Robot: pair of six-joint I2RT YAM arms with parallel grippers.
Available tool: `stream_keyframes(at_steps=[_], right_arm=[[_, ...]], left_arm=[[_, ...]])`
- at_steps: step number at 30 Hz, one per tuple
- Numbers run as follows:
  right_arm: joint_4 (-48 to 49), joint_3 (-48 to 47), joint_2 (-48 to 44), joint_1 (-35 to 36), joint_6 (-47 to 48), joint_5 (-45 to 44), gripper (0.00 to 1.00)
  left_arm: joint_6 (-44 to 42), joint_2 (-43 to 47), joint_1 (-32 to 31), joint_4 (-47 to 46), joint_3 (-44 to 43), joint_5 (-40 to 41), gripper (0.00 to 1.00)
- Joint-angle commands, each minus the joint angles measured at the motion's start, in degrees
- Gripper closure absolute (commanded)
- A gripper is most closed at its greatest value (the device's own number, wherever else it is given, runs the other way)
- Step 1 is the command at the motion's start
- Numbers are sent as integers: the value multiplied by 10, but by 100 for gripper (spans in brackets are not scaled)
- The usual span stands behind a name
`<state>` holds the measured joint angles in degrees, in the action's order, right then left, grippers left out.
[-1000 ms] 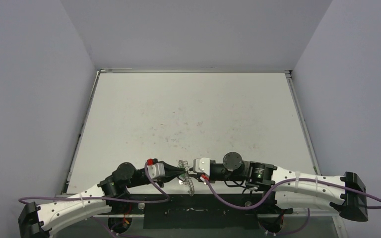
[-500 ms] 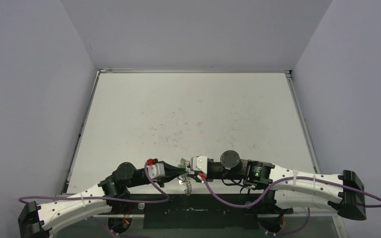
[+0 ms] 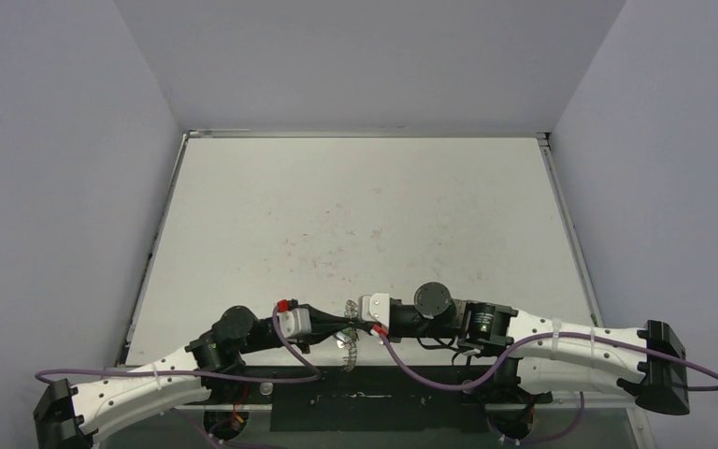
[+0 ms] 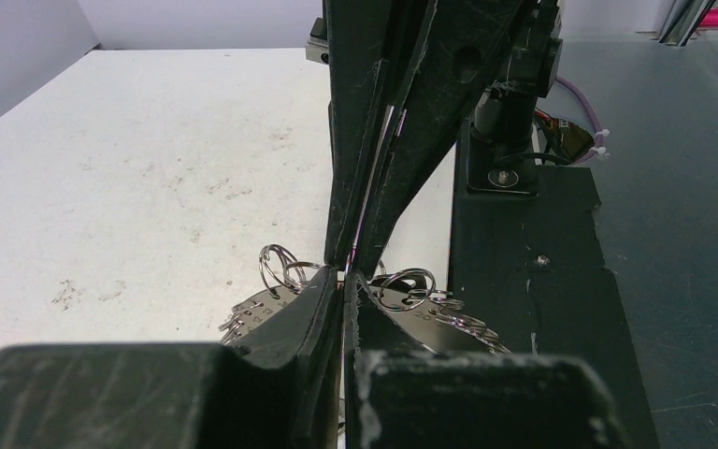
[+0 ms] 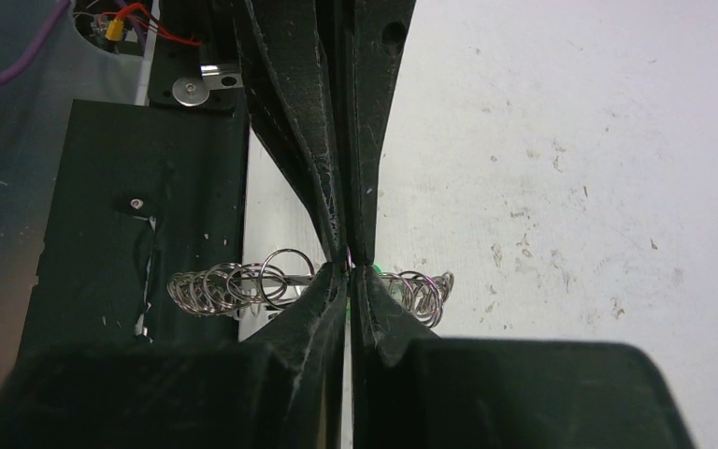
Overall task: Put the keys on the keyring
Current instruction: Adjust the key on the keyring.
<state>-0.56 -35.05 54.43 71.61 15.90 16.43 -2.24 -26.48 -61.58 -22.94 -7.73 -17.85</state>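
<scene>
The keyring (image 3: 350,354) is a flat silver hoop rimmed with several small split rings, held on edge well above the table's near edge. My left gripper (image 3: 347,325) is shut on its rim, as the left wrist view shows (image 4: 346,277), with the keyring (image 4: 453,323) spreading out to both sides. My right gripper (image 3: 356,324) meets it tip to tip and is shut too (image 5: 348,269). A sliver of the green key (image 5: 373,269) shows right at its fingertips, against the keyring (image 5: 215,285). The rest of that key is hidden.
The white scuffed table (image 3: 355,215) stretches away behind the grippers, with grey walls on three sides. A black base plate (image 3: 374,398) lies under the keyring at the near edge (image 5: 150,187). Purple cables (image 3: 430,374) loop from both arms.
My right gripper has slid a little to the left, up against the left gripper's tips, and has gone from partly open to shut. The left gripper and keyring have barely moved.
</scene>
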Motion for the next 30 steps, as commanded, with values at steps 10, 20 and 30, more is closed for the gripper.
stream_keyframes(at_steps=[10, 20, 30], right_arm=[[-178, -128, 11, -1, -7, -59, 100], [-340, -278, 125, -37, -92, -38, 100], [-359, -317, 168, -86, -116, 76, 100]], left_arm=[[-48, 27, -3, 79, -60, 21, 76], [-72, 7, -3, 90, -80, 26, 69], [-68, -42, -3, 31, -72, 24, 75]])
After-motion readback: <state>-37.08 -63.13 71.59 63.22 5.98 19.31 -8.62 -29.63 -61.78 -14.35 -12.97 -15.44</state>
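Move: Both hands are already shut on the keyring's upper rim, fingertips nearly meeting. The keyring's middle lies about 6 cm below the left hand, roughly 2 cm back and level sideways. From the right hand, the keyring's middle is likewise some 6 cm down and 2 cm back, 1 cm to the left. The silver keys hang about 3 cm back from the right hand, 3 cm to its left and 7 cm below. The left fingers let go of the keyring's rim, opening to almost a third, while the right hand keeps its pinch and carries the keyring some 3 cm forward and slightly right, first up 2 cm, then mostly back down. The right wrist tips about 30 degrees, fingertips steeper downward and swung clockwise; the open left hand rises 1 cm, then sinks nearly 2 cm, easing forward beside the ring. ##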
